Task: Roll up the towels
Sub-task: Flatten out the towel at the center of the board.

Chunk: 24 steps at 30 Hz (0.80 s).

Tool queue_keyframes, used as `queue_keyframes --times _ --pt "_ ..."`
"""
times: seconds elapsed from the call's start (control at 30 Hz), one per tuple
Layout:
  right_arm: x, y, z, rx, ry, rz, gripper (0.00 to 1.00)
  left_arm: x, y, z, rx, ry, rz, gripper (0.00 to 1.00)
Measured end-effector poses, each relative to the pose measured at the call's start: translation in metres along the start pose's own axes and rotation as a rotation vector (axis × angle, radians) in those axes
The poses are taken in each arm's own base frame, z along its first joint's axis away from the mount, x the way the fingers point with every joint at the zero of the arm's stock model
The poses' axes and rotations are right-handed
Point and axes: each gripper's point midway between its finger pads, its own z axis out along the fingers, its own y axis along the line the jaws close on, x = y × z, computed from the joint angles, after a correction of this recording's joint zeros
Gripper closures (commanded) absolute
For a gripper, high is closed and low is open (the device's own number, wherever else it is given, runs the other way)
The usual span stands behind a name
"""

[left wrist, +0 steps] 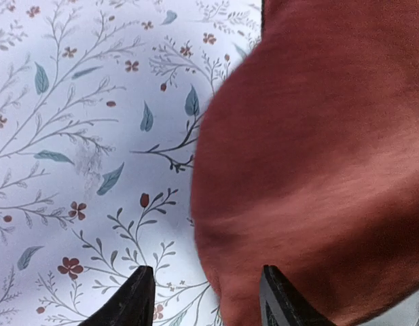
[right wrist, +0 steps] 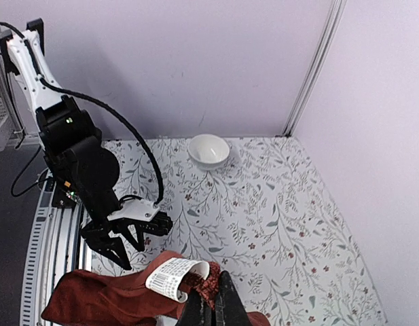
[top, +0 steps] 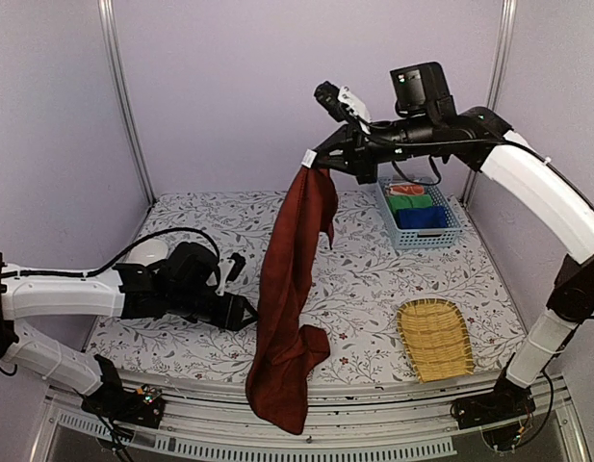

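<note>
A long dark reddish-brown towel (top: 292, 279) hangs from my right gripper (top: 311, 166), which is held high and shut on its top corner. The towel's lower end bunches on the table's front edge. In the right wrist view the right gripper (right wrist: 212, 311) pinches the towel (right wrist: 114, 299) beside its white label (right wrist: 172, 277). My left gripper (top: 248, 313) stands open, low at the hanging towel's left side. In the left wrist view the towel (left wrist: 318, 156) fills the right half, its edge reaching between the left gripper's (left wrist: 206, 299) spread fingers. A blue towel (top: 422, 218) lies bundled in the basket.
A light blue basket (top: 451, 231) at the back right also holds a green cloth (top: 409, 202) and an orange-red cloth (top: 405, 190). A wicker tray (top: 436, 337) lies at the front right. A white bowl (right wrist: 209, 149) sits behind the left arm.
</note>
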Motion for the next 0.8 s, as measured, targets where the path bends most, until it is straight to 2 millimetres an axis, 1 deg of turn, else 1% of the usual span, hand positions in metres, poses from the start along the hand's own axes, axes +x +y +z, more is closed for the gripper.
queue_keyframes --times 0.03,0.1,0.13,0.17,0.2,0.23,0.27,0.33,0.4,0.47,0.53,0.6,0.63,0.73,0.8 --pt "-0.015 0.003 -0.013 0.012 -0.035 -0.024 0.97 -0.004 -0.002 -0.003 0.01 -0.022 0.004 0.45" --pt "-0.029 0.006 -0.027 0.028 -0.069 -0.055 0.97 -0.01 -0.005 -0.008 0.026 -0.057 0.007 0.45" --pt "-0.029 0.005 -0.029 0.039 -0.069 -0.064 0.98 -0.013 -0.007 -0.01 0.034 -0.074 0.008 0.45" --pt "-0.024 0.002 -0.026 0.053 -0.056 -0.063 0.98 -0.014 -0.008 -0.01 0.04 -0.083 0.009 0.45" --pt "-0.017 -0.001 -0.022 0.065 -0.036 -0.057 0.98 -0.016 -0.009 -0.011 0.045 -0.091 0.009 0.45" --pt "-0.004 -0.006 -0.016 0.077 -0.004 -0.043 0.98 -0.017 -0.01 -0.01 0.051 -0.097 0.01 0.45" --pt "0.01 -0.012 -0.009 0.086 0.032 -0.026 0.98 -0.017 -0.011 -0.009 0.055 -0.098 0.011 0.45" --pt "0.044 -0.029 0.004 0.111 0.107 0.025 0.98 -0.015 -0.015 -0.004 0.07 -0.09 0.023 0.45" --pt "0.075 -0.049 0.009 0.139 0.168 0.084 0.98 -0.006 -0.022 0.005 0.087 -0.059 0.051 0.45" --pt "0.103 -0.071 0.005 0.18 0.218 0.144 0.97 0.01 -0.032 0.014 0.106 -0.006 0.081 0.46" --pt "0.122 -0.087 -0.004 0.218 0.248 0.184 0.97 0.027 -0.042 0.019 0.125 0.04 0.106 0.46" --pt "0.133 -0.1 -0.012 0.254 0.261 0.207 0.97 0.044 -0.05 0.018 0.138 0.075 0.123 0.46" --pt "0.139 -0.105 -0.015 0.268 0.27 0.22 0.98 0.052 -0.054 0.017 0.143 0.09 0.128 0.45" --pt "0.157 -0.117 -0.024 0.295 0.288 0.264 0.97 0.088 -0.064 0.014 0.16 0.163 0.156 0.45" --pt "0.167 -0.123 -0.03 0.306 0.297 0.294 0.98 0.102 -0.068 0.014 0.159 0.198 0.171 0.47"
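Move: The red towel hangs from the right hand's shut fingers. Its near end droops over the board's front edge, about 12 cm back, 5 cm right and 8 cm below the open left hand. Open board for spreading lies roughly 15 cm ahead, 15 cm right and 36 cm below the right hand. From the right hand, the blue basket is some 33 cm ahead and 32 cm right, the wicker tray 3 cm back and 27 cm right, both about 35 cm lower. The towel's raised corner, still pinched by the right hand, goes up a few centimetres more, then is swept down, forward and right towards the basket, some 12 cm each way overall, with the wrist turning about 25 degrees clockwise. The open left hand lifts slightly, then draws back some 11 cm, sinking and drifting right to the towel's near end; whether it touches can't be seen. ##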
